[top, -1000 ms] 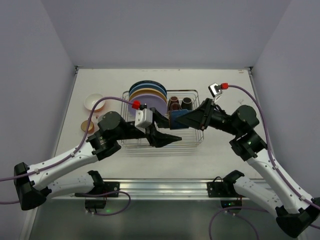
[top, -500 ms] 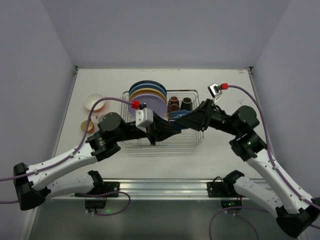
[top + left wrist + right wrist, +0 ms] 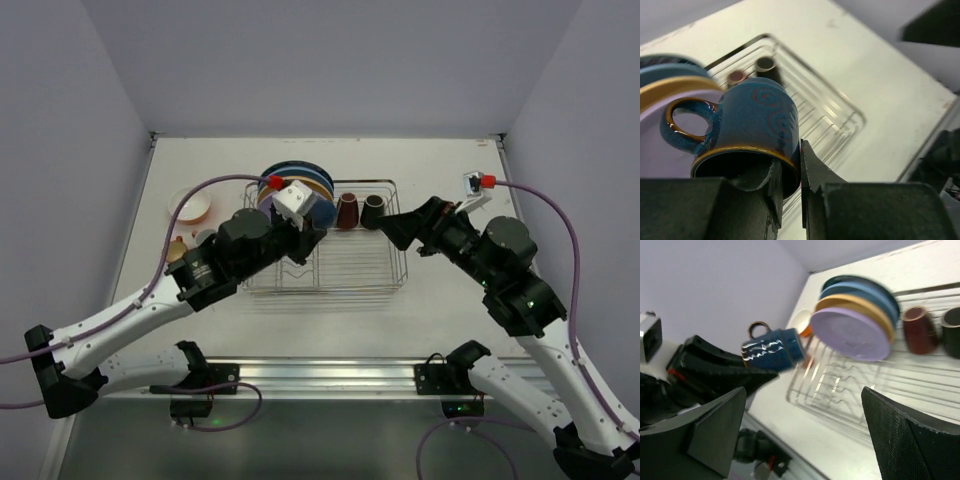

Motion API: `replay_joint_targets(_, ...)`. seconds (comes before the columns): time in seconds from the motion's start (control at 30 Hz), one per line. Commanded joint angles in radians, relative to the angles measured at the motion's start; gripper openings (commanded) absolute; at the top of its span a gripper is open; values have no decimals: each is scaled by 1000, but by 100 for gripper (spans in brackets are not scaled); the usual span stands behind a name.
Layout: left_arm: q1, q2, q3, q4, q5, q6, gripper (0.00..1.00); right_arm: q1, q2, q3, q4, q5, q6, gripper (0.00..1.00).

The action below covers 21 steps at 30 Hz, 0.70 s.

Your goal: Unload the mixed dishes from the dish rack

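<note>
A blue cup [image 3: 747,122] with a handle hangs above the dish rack [image 3: 345,272]. My left gripper [image 3: 789,172] is shut on its rim, one finger inside the cup and one outside. From the right wrist view the same blue cup [image 3: 772,352] tilts in the air beside the plates. My right gripper [image 3: 812,435] is open and holds nothing, off the rack's right side [image 3: 392,228]. Lavender [image 3: 850,335], yellow [image 3: 855,304] and blue plates [image 3: 862,289] stand in the rack. A brown cup [image 3: 347,210] and a black cup [image 3: 373,207] sit at its back.
An orange bowl, white inside [image 3: 190,205], and a small orange cup [image 3: 177,250] rest on the table left of the rack. The arm bases and a metal rail [image 3: 320,375] run along the near edge. Walls close in the back and sides.
The right gripper let go of the blue cup, opened wide and drew back to the right. The left gripper shut on the cup and carried it back-left, toward the plates.
</note>
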Motion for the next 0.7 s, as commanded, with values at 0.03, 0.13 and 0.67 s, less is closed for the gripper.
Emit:
replay_joint_targets(0.03, 200, 49, 209, -422, -318, -198, 0, -8, -29, 56, -156, 277, -190, 99)
replay_joint_targets(0.13, 422, 109, 274, -545, -236, -259, 0, -8, -21, 67, -188, 331, -226, 99)
replay_joint_targets(0.67, 961, 26, 72, -658, -75, -323, 0, -37, -26, 1, -191, 434, -328, 99)
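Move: The left hand, holding the blue mug, has the pink mug already set on the table about 13 cm ahead, 28 cm to its left and 26 cm below. The yellow-lined cup stands about 8 cm left of the pink mug and 2 cm nearer; the bowl is some 14 cm beyond that mug and 5 cm left of it. The empty right hand has the black mug about 22 cm straight ahead and 29 cm below, with the red mug about 6 cm left of it. Keeping its pinch on the blue mug's wall, one finger inside the mouth, the left hand sweeps fast to its left, over 30 cm, towards the mugs on the table. It first reaches forward, then eases slightly back, sinking some 9 cm while turning counter-clockwise and tipping down. The open right hand draws right, drops and edges forward, rolling and turning clockwise. ##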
